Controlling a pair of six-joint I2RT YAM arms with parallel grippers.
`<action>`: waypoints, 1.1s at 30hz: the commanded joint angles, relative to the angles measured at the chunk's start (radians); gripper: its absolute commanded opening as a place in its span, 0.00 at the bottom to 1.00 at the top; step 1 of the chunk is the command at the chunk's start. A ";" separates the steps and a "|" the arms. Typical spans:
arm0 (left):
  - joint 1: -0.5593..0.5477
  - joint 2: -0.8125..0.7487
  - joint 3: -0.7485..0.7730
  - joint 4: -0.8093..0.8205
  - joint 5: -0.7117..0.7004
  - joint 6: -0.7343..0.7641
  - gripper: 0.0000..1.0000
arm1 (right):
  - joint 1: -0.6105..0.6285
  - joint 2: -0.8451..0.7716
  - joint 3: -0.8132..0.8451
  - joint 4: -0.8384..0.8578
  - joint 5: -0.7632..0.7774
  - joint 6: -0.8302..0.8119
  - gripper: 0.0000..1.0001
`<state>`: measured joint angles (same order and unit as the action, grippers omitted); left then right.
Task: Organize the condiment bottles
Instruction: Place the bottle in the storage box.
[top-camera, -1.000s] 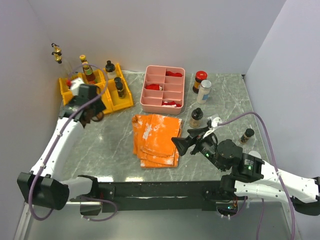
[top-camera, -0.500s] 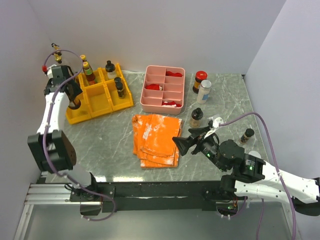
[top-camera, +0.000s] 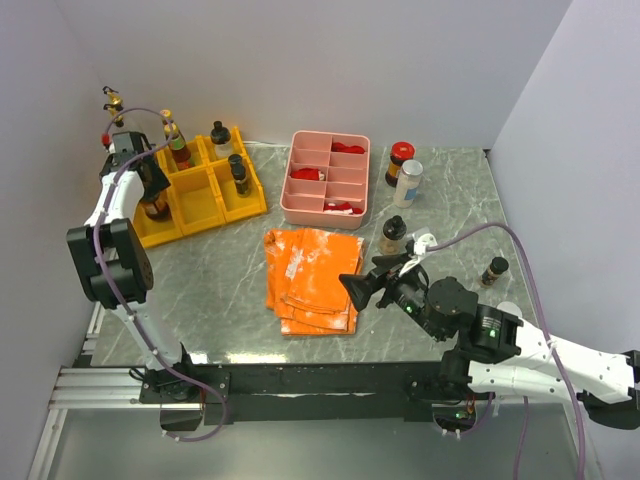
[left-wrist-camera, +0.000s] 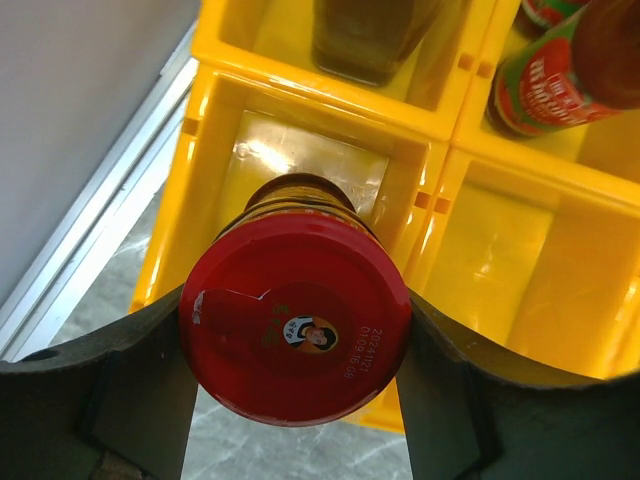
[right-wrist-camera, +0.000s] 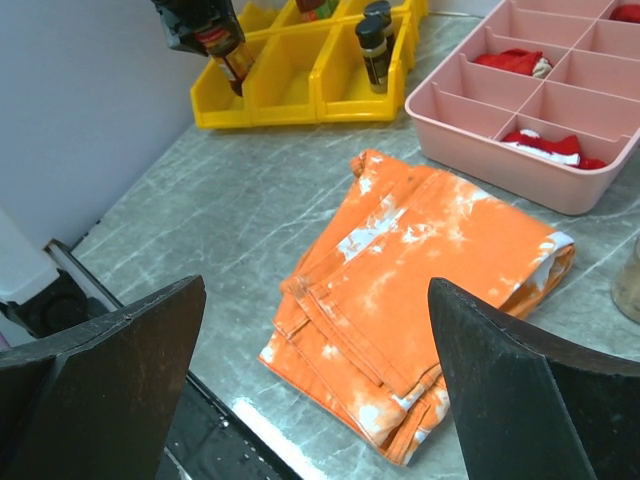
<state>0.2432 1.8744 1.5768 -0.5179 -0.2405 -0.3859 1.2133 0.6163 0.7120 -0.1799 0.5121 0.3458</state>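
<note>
My left gripper is shut on a dark jar with a red cap, one finger on each side of the cap. The jar is over the front-left compartment of the yellow bins; I cannot tell whether it rests on the floor. Other condiment bottles stand in the bins: a yellow-capped sauce bottle and two black-capped bottles. On the table at the right stand a red-capped jar, a white bottle, a small jar and a small dark bottle. My right gripper is open over the orange cloth's right edge.
A pink divided tray with red pieces sits at the middle back. The folded orange cloth lies in front of it. Walls close in the table's back, left and right. Black frame rails run along the near edge.
The left arm swung left with the red-capped jar, from in front of the bins to their front-left compartment. The right gripper shifted slightly left and stayed open.
</note>
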 joint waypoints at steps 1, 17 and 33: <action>0.007 0.000 0.061 0.134 0.015 0.027 0.28 | 0.002 0.011 0.023 0.043 0.026 -0.016 1.00; 0.007 -0.072 0.115 0.016 -0.042 0.009 0.97 | 0.000 0.062 0.056 -0.024 0.091 0.018 1.00; -0.292 -0.520 -0.132 0.064 0.156 0.038 0.96 | -0.487 0.293 0.173 -0.164 0.059 0.022 1.00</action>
<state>0.0364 1.4471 1.4780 -0.5140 -0.1688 -0.3740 0.8448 0.8833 0.8303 -0.3187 0.5941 0.3733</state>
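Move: The left hand grips the red-lidded jar over the storage box's near-left compartment, whose middle lies about 2 cm ahead, 1 left and 8 below; the red-label bottle stands some 13 cm ahead, 6 right. From the right hand, the black-capped bottle is roughly 20 cm ahead, 11 right and 21 below; the orange cloth lies 12 ahead, 11 left, the white-capped bottle 35 ahead, 17 right. Left lowers the jar 2 cm, releases, retreats up-right; right hand reaches some 10 cm forward towards black-capped bottle. ##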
